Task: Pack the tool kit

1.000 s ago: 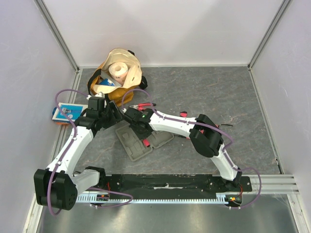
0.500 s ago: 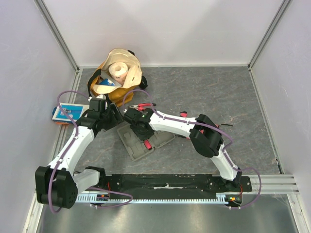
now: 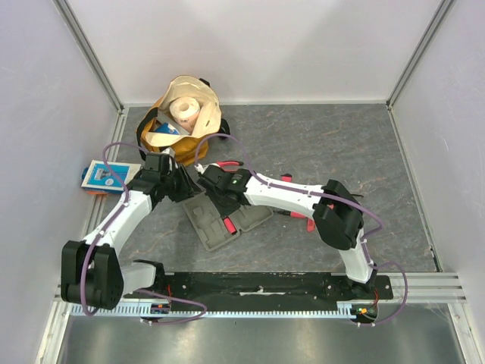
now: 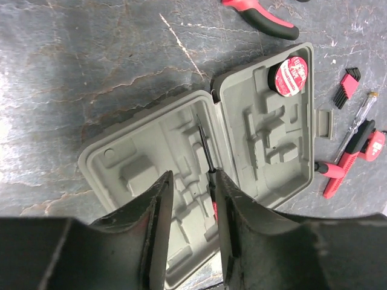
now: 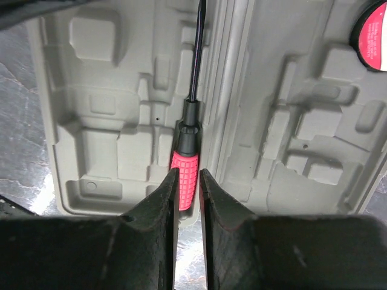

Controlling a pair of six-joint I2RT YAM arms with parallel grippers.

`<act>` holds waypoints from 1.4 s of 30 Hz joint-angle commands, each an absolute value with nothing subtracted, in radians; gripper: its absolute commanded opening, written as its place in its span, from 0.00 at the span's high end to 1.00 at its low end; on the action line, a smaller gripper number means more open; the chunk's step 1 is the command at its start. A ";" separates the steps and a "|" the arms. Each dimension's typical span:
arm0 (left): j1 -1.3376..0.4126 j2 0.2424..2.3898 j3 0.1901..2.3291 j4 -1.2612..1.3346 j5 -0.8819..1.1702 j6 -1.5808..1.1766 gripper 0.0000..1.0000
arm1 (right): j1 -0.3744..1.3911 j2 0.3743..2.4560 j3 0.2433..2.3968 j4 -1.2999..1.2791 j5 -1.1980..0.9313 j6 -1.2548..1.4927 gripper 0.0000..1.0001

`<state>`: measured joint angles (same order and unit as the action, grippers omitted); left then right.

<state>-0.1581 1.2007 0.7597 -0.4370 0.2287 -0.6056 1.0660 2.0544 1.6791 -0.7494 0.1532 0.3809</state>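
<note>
The grey tool kit case [image 3: 241,220] lies open on the table, moulded slots facing up [image 4: 151,175]. A red-and-black screwdriver [image 5: 185,175] lies in a slot beside the hinge. My right gripper [image 5: 187,173] is nearly shut just above its red handle. My left gripper [image 4: 192,181] hovers over the same half, open with nothing between its fingers; the screwdriver shaft [image 4: 204,145] runs along its right finger. A round tape measure [image 4: 289,75] sits in a corner of the other half. Red pliers [image 4: 260,16] lie beyond the case.
Hex keys [image 4: 346,89], a thin tester screwdriver [image 4: 358,119] and a red-handled tool [image 4: 340,167] lie on the table right of the case. A tan-and-yellow bag [image 3: 182,117] stands at the back left. A blue-and-white packet [image 3: 106,174] lies by the left wall.
The left gripper's jaws have narrowed and that arm has shifted slightly right over the case. The right arm's elbow has moved right; its gripper stays at the screwdriver.
</note>
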 commanded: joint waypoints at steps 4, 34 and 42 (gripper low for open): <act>-0.155 1.319 0.768 -0.319 0.370 -0.647 0.76 | 1.052 1.980 1.582 -0.582 0.097 0.356 0.78; -0.275 1.577 0.885 -0.337 0.276 -0.703 0.93 | 1.023 2.020 1.494 -0.520 0.003 0.321 0.78; -0.279 1.560 0.891 -0.376 0.222 -0.703 0.93 | 1.023 2.031 1.488 -0.520 -0.025 0.319 0.78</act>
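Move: The screwdriver already lies in the left half of the open case. The middle of its shaft is about 7 cm right of the left hand, 1 cm back and 7 cm down; its handle is about 3 cm below the right hand and 2 cm back. From the left hand, the red tape roll is some 14 cm right, 5 cm farther out and 8 cm lower, the pliers about 10 cm right, 9 cm ahead and 9 cm down. The screwdriver's shaft, near its tip, is what the left hand goes for: it sinks about 6 cm and works 5 cm to the right, fingers tipping some 15 degrees steeper and closing from partly open to nearly shut. The right hand, after a tiny rise, lowers about 3 cm back onto the handle, its fingers kept slightly open and coming down at the handle's upper end. ##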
